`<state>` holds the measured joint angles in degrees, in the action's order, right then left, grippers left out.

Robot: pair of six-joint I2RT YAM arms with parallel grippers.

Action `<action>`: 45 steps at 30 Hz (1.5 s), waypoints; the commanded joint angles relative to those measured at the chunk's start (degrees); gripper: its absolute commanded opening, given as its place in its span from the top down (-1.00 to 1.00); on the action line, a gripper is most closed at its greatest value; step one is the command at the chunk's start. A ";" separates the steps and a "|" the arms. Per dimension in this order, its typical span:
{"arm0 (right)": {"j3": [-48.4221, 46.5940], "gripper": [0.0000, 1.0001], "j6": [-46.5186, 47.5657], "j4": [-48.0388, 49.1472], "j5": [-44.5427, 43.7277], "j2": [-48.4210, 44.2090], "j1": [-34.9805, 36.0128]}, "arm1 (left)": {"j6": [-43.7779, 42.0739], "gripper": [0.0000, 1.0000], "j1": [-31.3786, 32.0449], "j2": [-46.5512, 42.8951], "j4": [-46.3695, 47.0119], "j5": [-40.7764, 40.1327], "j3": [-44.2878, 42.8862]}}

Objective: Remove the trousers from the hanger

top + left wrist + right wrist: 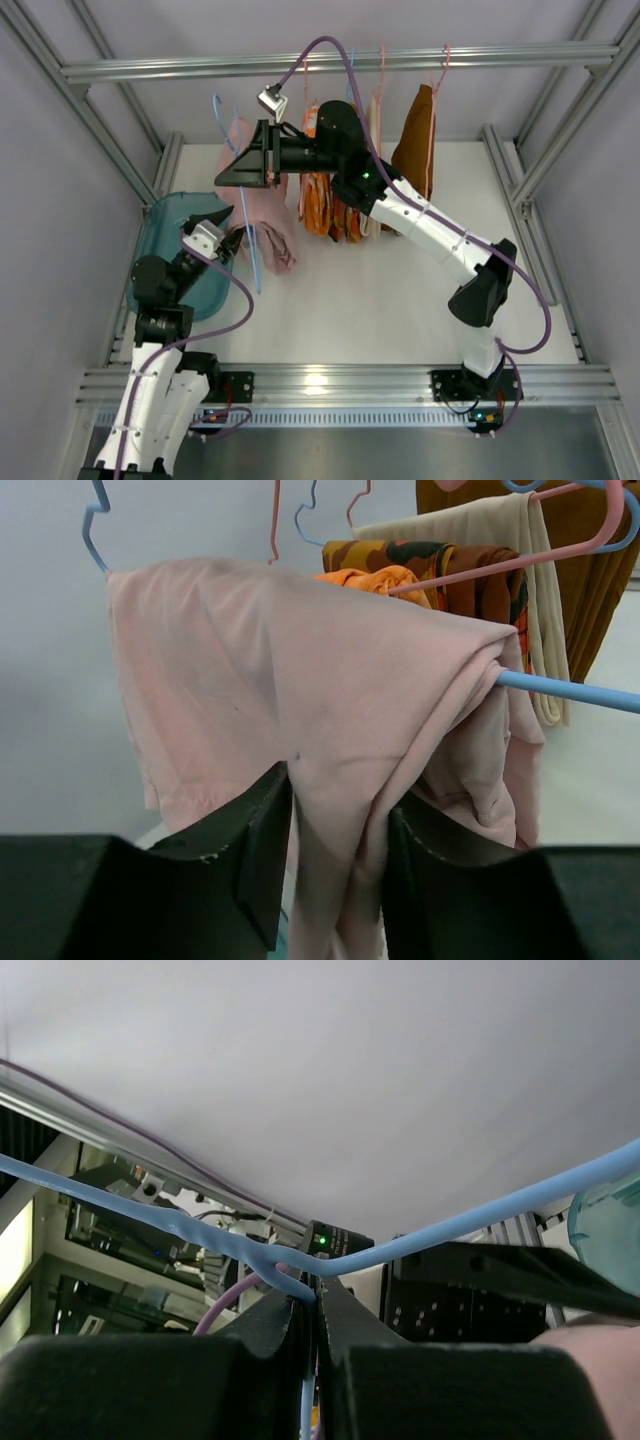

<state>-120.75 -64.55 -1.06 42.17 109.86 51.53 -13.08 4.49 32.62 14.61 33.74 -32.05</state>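
Note:
The pale pink trousers hang folded over the bar of a blue hanger, left of the other clothes. My left gripper reaches up from below with a hanging fold of that pink cloth between its two closing black fingers; in the top view it is at the cloth's lower left. My right gripper is shut on the blue hanger's neck and holds it out in front of the rail. A bright orange pair of trousers shows on a pink hanger behind.
The metal rail carries pink hangers with a patterned orange garment, a beige one and a dark brown one. A teal tray lies at the left by my left arm. Frame posts stand on both sides.

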 commanded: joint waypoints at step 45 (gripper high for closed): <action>14.93 1.00 19.91 -6.76 -2.01 -7.91 -5.21 | 14.14 1.00 -0.10 14.22 -12.07 -38.48 -64.97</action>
<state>-106.08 -46.59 -6.68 41.01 103.15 46.59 3.84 4.54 45.87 -5.50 -3.49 -93.43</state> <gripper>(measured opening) 0.008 0.044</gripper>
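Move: A near fold of the pink trousers lies between the left hand's half-open fingers; their middle is roughly 4 cm ahead, 4 cm to its right and level. The blue hanger's middle is about 3 cm ahead, 2 cm right and 5 cm up; the orange garment some 10 cm ahead and 13 cm right, and the teal tray about 3 cm ahead, 12 cm left and 30 cm down. From the right hand, the trousers' middle is about 6 cm ahead, 4 cm right and 12 cm down. The left fingers shut on the pink cloth and draw it off the blue hanger, first up and slightly back, then mostly up and to the left, about 33 cm up and 20 cm left in all, the wrist rolling and its fingertips swinging left and upward. The right fingers keep their pinch on the hanger while that hand sinks some 8 cm, easing forward and right. ##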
